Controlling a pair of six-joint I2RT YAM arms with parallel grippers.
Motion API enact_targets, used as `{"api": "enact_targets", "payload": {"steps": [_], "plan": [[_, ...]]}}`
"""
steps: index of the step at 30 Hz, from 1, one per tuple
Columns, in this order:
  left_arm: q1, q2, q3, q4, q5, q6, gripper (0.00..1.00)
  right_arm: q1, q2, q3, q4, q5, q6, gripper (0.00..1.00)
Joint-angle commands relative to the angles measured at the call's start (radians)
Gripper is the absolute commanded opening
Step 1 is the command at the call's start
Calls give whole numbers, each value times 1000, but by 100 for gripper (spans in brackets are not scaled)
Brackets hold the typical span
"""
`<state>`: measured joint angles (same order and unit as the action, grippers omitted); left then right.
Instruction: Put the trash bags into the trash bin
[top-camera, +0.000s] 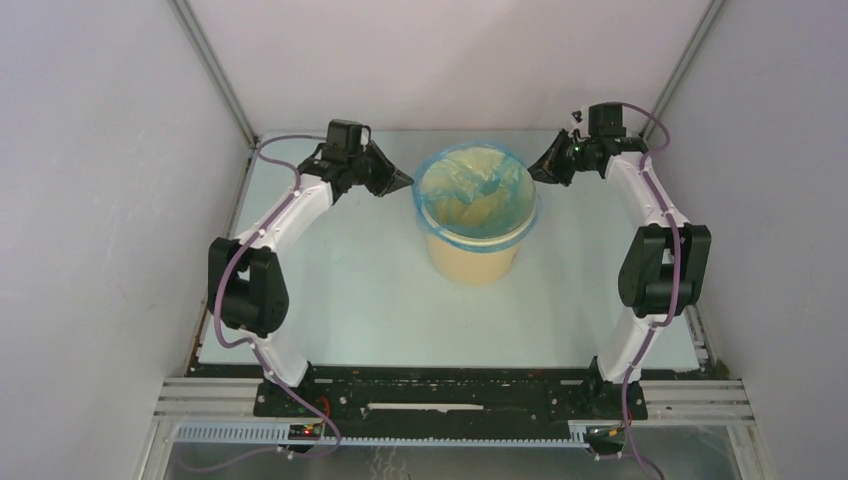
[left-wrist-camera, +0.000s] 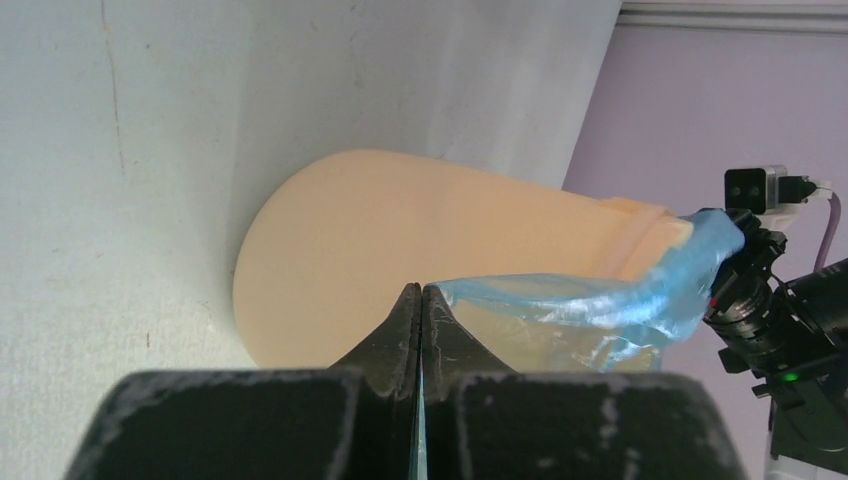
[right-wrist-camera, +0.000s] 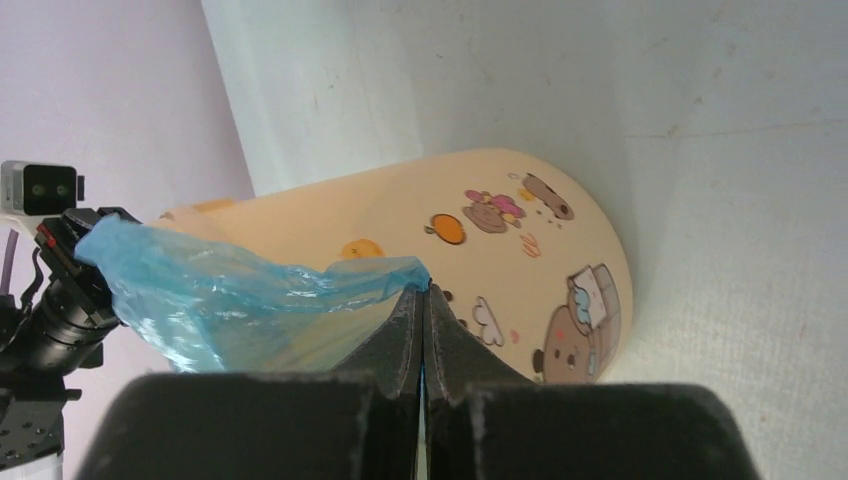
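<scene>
The pale yellow trash bin (top-camera: 473, 255) stands upright at the table's middle back. The light-blue trash bag (top-camera: 478, 185) lines its inside, its edge folded over the rim. My left gripper (top-camera: 405, 181) is at the bin's left rim, shut on the bag's edge (left-wrist-camera: 560, 305); the film runs down between its fingers (left-wrist-camera: 405, 330). My right gripper (top-camera: 534, 170) is at the right rim, shut on the bag's edge (right-wrist-camera: 250, 290) beside the bin's cartoon prints (right-wrist-camera: 580, 325). The bin's side is in the middle of both wrist views (left-wrist-camera: 400, 230) (right-wrist-camera: 400, 210).
Grey enclosure walls (top-camera: 100, 200) stand close on both sides and at the back. The white table (top-camera: 350, 300) extends in front of the bin. The arm bases sit on the black rail (top-camera: 440, 395) at the near edge.
</scene>
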<state>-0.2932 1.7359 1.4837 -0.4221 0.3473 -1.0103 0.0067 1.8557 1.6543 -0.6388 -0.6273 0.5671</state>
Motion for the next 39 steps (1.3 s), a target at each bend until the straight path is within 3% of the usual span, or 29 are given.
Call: {"api": "enact_targets", "payload": {"steps": [1, 9, 14, 17, 23, 27, 31, 35, 39], "plan": [[7, 11, -33, -38, 24, -18, 0, -29, -4, -15, -62, 9, -23, 0], [8, 5, -52, -83, 80, 19, 0, -35, -52, -101, -35, -22, -51, 2], [9, -2, -108, -44, 132, 58, 0, -34, -62, -154, 17, -34, -62, 13], [20, -19, -118, -44, 170, 115, 1, -40, -48, -125, -42, -45, -92, 18], [62, -202, -168, -41, 132, 183, 40, -45, -175, -109, -134, -6, -132, 45], [71, -310, -215, -61, 98, 191, 65, -46, -251, -125, -236, 56, -177, 56], [84, -403, -315, -17, 129, 117, 72, -66, -341, -201, -224, -13, -146, 64], [82, -470, -459, 178, 192, -47, 76, -112, -441, -328, -95, -160, -46, 70], [82, -459, -499, 202, 188, -75, 77, -122, -480, -367, -85, -170, -55, 75]]}}
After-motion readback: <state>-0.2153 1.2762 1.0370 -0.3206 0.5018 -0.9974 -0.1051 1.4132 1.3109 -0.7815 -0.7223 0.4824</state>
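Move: The trash bin, already lined with the blue bag, stands between the two hands. Its middle is about 11 cm to the left hand's right, 3 cm back and 10 cm below; from the right hand it is about 11 cm left, 4 cm back and 10 cm below. Its near rim is about 13 cm back and 11 cm to the right of the left hand, roughly at hand height. Both grippers still pinch the bag's edge at the rim's sides. Drawing the still-pinched bag edge down about 5 cm on either side of the bin's rim, both hands also ease back some 4 cm. The fingers then open about three-quarters, the right's starting first, letting go of the bag as the hands lift 8 to 9 cm and pull back and outward from the bin. ##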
